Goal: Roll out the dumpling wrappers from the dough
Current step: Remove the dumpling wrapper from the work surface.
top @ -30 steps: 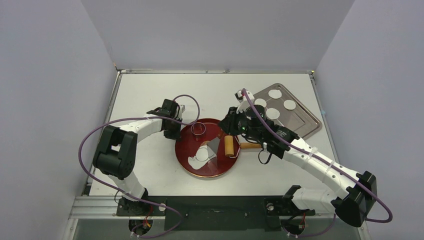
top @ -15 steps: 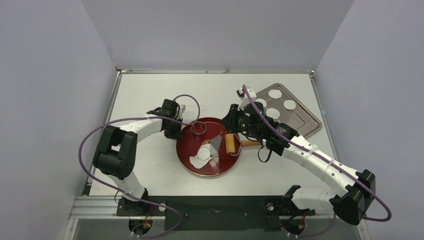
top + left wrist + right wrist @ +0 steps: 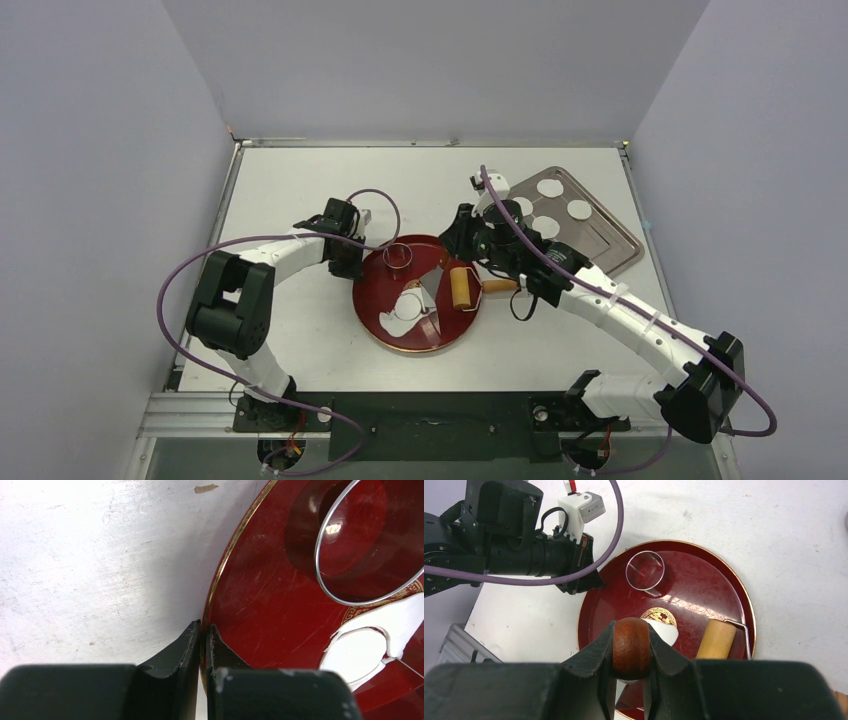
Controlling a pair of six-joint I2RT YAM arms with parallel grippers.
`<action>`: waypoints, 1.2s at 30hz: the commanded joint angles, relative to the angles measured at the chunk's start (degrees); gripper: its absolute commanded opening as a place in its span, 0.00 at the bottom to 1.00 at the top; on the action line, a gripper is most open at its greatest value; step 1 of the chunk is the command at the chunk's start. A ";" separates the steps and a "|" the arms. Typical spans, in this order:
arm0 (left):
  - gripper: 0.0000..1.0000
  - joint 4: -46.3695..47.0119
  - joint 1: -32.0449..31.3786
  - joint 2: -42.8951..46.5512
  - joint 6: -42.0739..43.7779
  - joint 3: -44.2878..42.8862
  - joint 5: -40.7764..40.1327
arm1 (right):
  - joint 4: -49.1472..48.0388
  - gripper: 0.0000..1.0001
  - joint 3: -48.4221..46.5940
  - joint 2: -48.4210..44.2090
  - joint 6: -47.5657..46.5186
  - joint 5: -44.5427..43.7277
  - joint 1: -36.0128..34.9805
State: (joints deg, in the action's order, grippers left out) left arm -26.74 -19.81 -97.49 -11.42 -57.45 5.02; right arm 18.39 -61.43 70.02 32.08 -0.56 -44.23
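Observation:
The red round tray (image 3: pixel 445 330) holds the dough (image 3: pixel 392 320), a ragged white sheet with a round disc cut in it (image 3: pixel 357 652). My right gripper (image 3: pixel 631 630) is shut on the brown wooden knob (image 3: pixel 631 650) of a scraper. Its grey blade (image 3: pixel 430 298) hangs over the dough. My left gripper (image 3: pixel 204 629) is shut on the tray's left rim (image 3: pixel 220 575). Several dumpling wrappers (image 3: pixel 549 187) lie on the metal tray (image 3: pixel 600 245) at the back right. One of them is partly hidden by my right arm.
A metal ring cutter (image 3: pixel 398 257) stands on the red tray's far side (image 3: pixel 645 570). A wooden roller (image 3: pixel 461 288) with a wire frame lies on the tray's right part (image 3: pixel 716 639), close beside my right gripper (image 3: pixel 452 258). Walls enclose the table (image 3: pixel 300 180).
My right arm has drawn slightly toward the far side with the scraper, and the blade has shifted a little over the dough. The left arm and the red tray have stayed put.

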 commanded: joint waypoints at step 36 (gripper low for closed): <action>0.00 3.04 -0.14 3.28 2.50 1.81 1.45 | -10.17 0.00 -4.30 6.46 -5.67 -9.23 4.88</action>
State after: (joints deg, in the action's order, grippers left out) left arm -24.58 -19.81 -96.31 -10.85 -55.70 6.50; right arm 13.56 -64.77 75.81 29.08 -5.89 -40.75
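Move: The right hand, holding the spatula by its handle with the blade hanging down to the dough's right end, has the round wrapper about 7 cm to its left, 1 cm back and some 22 cm below. The roller lies roughly 3 cm ahead and 3 cm to the right, the ring cutter about 7 cm ahead and 9 cm left, both some 20 cm lower. From the left hand the wrapper lies about 11 cm right and 6 cm back, 1 cm below. The spatula's blade comes free of the dough's right end as the right hand carries it forward about 5 cm at nearly constant height, away from the wrapper, drifting slightly right and turning some 5 degrees clockwise only towards the end. Its fingers keep their grip on the handle; the left hand goes on pinching the plate's left rim, almost still. ##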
